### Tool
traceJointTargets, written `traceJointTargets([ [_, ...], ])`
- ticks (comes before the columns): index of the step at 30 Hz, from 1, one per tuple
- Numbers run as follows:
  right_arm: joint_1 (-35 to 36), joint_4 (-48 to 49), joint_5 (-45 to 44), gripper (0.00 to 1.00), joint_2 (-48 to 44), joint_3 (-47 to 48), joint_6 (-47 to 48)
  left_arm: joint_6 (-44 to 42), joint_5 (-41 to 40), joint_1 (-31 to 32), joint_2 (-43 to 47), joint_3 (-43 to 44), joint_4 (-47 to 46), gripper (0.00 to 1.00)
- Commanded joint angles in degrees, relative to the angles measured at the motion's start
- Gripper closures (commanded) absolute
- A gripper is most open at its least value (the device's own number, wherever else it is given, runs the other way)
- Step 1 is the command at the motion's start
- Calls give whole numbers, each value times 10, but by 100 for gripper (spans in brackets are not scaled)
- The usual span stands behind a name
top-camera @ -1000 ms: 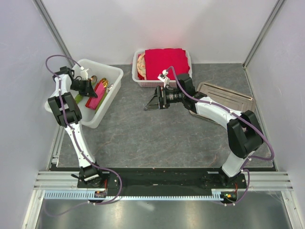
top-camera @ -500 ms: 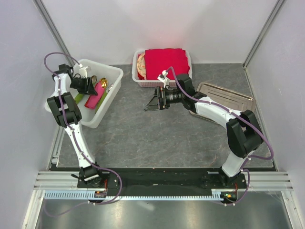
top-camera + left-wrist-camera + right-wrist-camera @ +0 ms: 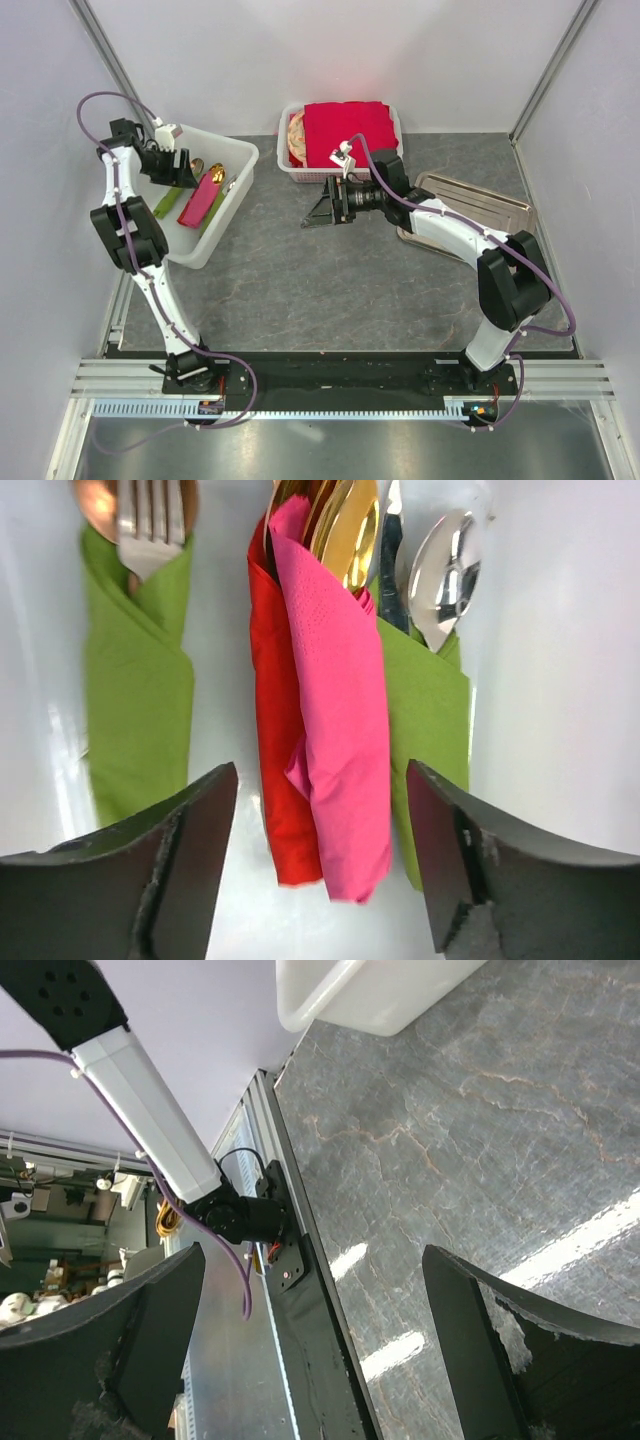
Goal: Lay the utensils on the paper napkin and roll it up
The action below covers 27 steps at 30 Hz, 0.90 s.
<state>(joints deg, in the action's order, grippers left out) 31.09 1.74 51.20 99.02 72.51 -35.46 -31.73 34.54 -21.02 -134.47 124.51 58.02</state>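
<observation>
The paper napkin (image 3: 338, 730) is a magenta-pink roll wrapped round the gold utensils (image 3: 345, 525), whose bowls stick out of its top. It lies in the white bin (image 3: 236, 192), seen from above as a pink bundle (image 3: 201, 200). My left gripper (image 3: 320, 772) hovers over the lower end of the roll, open, its fingers standing apart from it on either side; from above it is near the bin's middle. My right gripper (image 3: 312, 221) hangs open over the bare table, with nothing between its fingers (image 3: 150, 1330).
In the bin beside the pink roll lie a red bundle (image 3: 272, 720) and two green bundles (image 3: 135, 680) holding a fork and silver spoons. A basket with a red napkin stack (image 3: 348, 130) stands at the back. A metal tray (image 3: 482, 204) sits at the right.
My left gripper has opened and drawn upward, leaving the pink roll lying in the bin. The right arm has stayed put.
</observation>
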Motion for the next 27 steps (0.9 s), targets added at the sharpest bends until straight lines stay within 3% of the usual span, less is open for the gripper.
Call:
traceJointTargets([
  [1, -13, -12, 9, 2, -15, 35, 25, 31, -25, -4, 85, -8, -37, 1],
  [6, -47, -51, -18, 2, -35, 52, 57, 79, -11, 0, 169, -8, -37, 0],
  [10, -82, -108, -54, 2, -50, 69, 98, 121, -56, 36, 235, -15, -33, 0],
  [16, -160, -194, -142, 2, -91, 69, 153, 213, -68, 100, 354, -97, -37, 0],
  [22, -261, -241, -151, 2, -147, 25, 188, 279, -139, 192, 492, -312, -128, 0],
  [27, -304, -285, -177, 2, -207, -52, 243, 328, -129, 203, 577, -459, -152, 0],
])
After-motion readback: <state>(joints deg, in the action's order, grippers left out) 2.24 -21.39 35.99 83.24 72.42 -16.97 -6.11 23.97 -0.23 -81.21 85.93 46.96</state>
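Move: The pink napkin roll, already let go, lies in the white box about 3 cm to the left hand's right, 2 cm back and 6 cm below. One green roll is some 4 cm left and 1 cm ahead, the other 7 cm right and 2 cm back, as low; the right rim runs about 11 cm right, 5 cm back, near hand height. From the right hand, the pink roll is roughly 32 cm left, 15 ahead; the metal tray 36 right, 9 ahead; both 20 below. Straight up first, then right and back: the empty left hand climbs some 22 cm out of the white box, opening its fingers fully, swings about 17 cm right and 14 back over the right rim, and sinks a little at the end. The right hand, still open, sweeps right towards the metal tray and somewhat forward, turning some 35 degrees clockwise. ##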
